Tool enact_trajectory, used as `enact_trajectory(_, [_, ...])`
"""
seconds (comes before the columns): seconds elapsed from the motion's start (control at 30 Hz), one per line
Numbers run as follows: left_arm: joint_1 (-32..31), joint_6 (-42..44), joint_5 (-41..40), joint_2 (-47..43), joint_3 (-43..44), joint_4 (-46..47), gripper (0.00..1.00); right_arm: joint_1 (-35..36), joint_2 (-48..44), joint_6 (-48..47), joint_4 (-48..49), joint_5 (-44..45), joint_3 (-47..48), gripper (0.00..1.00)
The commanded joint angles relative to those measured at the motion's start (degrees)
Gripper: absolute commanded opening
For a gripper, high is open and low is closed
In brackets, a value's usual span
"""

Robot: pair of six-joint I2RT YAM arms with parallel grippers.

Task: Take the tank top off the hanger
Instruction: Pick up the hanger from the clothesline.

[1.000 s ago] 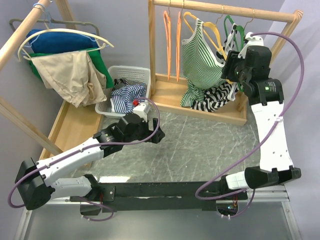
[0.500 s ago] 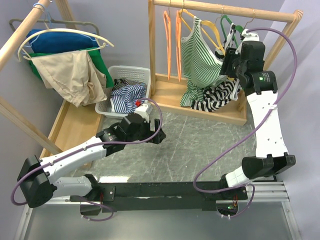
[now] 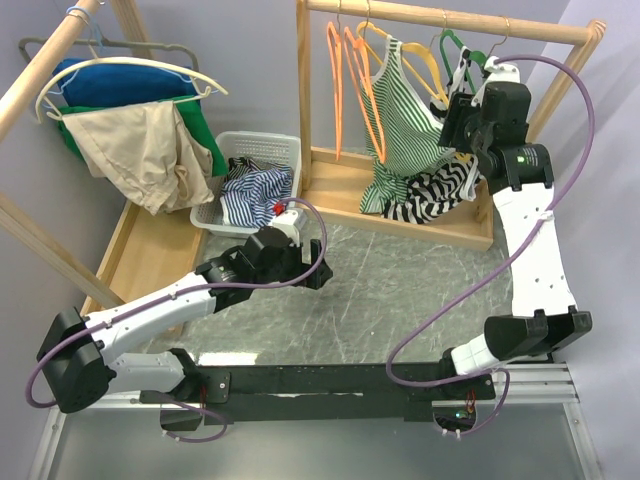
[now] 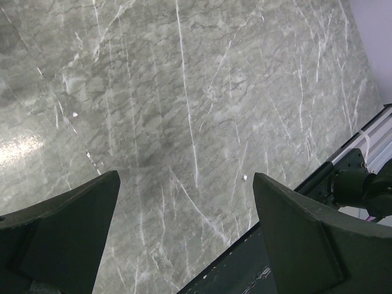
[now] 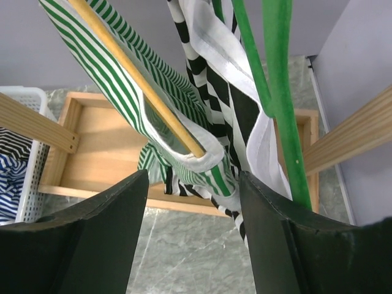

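A green-and-white striped tank top (image 3: 400,120) hangs on a yellow hanger (image 3: 425,70) from the wooden rail. A black-and-white striped top (image 3: 435,190) droops beside it from a green hanger (image 3: 455,45). My right gripper (image 3: 452,125) is up at these garments. In the right wrist view it (image 5: 193,177) is open, with the green-striped top's (image 5: 122,67) hem loop and the tip of the yellow hanger arm (image 5: 141,92) between its jaws, unpinched. The black-and-white top (image 5: 236,104) lies against the right finger. My left gripper (image 3: 322,275) (image 4: 187,177) hovers wide open over the marble table, holding nothing.
Orange hangers (image 3: 345,90) hang at the left end of the wooden rack (image 3: 440,18), whose base is a wooden tray (image 3: 340,200). A white basket (image 3: 255,150) holds blue striped cloth. A second rack at the left carries blue, beige and green garments (image 3: 140,150).
My right arm rose towards the rail, then held still, and its jaws spread a little wider. The green-striped top swung leftwards and the right-hand orange hanger rightwards. The left arm barely moved.
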Motion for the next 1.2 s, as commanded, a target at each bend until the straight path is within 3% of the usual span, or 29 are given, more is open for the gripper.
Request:
enact_trajectory(0.0, [-0.3, 0.7, 1.0, 0.2, 0.2, 2.3, 0.96, -0.5, -3.5, -0.6, 5.1, 1.6, -0.8, 0.69])
enact_trajectory(0.13, [-0.3, 0.8, 1.6, 0.8, 0.6, 2.5, 0.96, -0.6, 0.8, -1.3, 0.2, 2.4, 3.8, 0.7])
enact_trajectory(0.23, [-0.3, 0.7, 1.6, 0.5, 0.3, 2.6, 0.96, -0.6, 2.4, -1.4, -1.5, 0.3, 4.6, 0.62])
enact_trajectory(0.37, [-0.3, 0.5, 1.8, 0.6, -0.1, 2.6, 0.96, -0.6, -0.5, -1.4, 0.5, -5.2, -0.9, 0.59])
enact_trajectory(0.63, [-0.4, 0.8, 2.3, 1.5, -0.2, 2.7, 0.96, -0.6, -1.2, -2.0, 0.7, -6.3, -3.3, 0.61])
enact_trajectory(0.97, [-0.4, 0.5, 2.4, 1.7, -0.6, 2.8, 0.96, -0.5, -5.2, -0.7, 1.1, -11.4, -6.8, 0.5])
enact_trajectory(1.0, [-0.4, 0.5, 2.3, 1.7, -0.7, 2.9, 0.96, -0.5, -5.5, -0.6, 1.4, -12.0, -7.1, 0.47])
enact_trajectory(1.03, [-0.4, 0.5, 2.3, 1.9, -0.7, 2.9, 0.96, -0.6, -5.8, -0.6, 1.2, -12.4, -7.3, 0.32])
enact_trajectory(1.1, [-0.3, 0.4, 3.1, 2.1, -0.3, 2.7, 0.96, -0.6, -5.8, -0.5, 0.9, -13.5, -7.1, 0.18])
enact_trajectory(1.13, [-0.4, 0.4, 3.1, 2.1, -0.3, 2.7, 0.96, -0.5, -6.1, -0.3, 0.8, -14.0, -7.0, 0.04])
enact_trajectory(1.17, [-0.4, 0.4, 3.1, 2.1, -0.2, 2.7, 0.96, -0.5, -6.2, -0.2, 1.1, -14.3, -6.9, 0.0])
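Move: The lower near corner of the yellow hanger, with the green-striped tank top's shoulder around it, lies about 4 cm below the right hand, roughly level fore-and-aft and sideways. The green hanger is some 6 cm farther out and 4 cm to this hand's right, a little higher; the nearer orange hanger is about 14 cm left and 4 cm ahead, at hand height. From the left hand that yellow corner lies about 18 cm ahead, 25 cm right and 19 cm higher. The yellow hanger's lower corner, wrapped in the striped tank top, gets pinched by the right gripper. After a brief rise of about 1 cm, that hand sinks some 4 cm to it while working left about 3 cm, then eases back towards the base by around 2 cm, turning some 10 degrees counter-clockwise; the half-open fingers close nearly shut only at the end. ##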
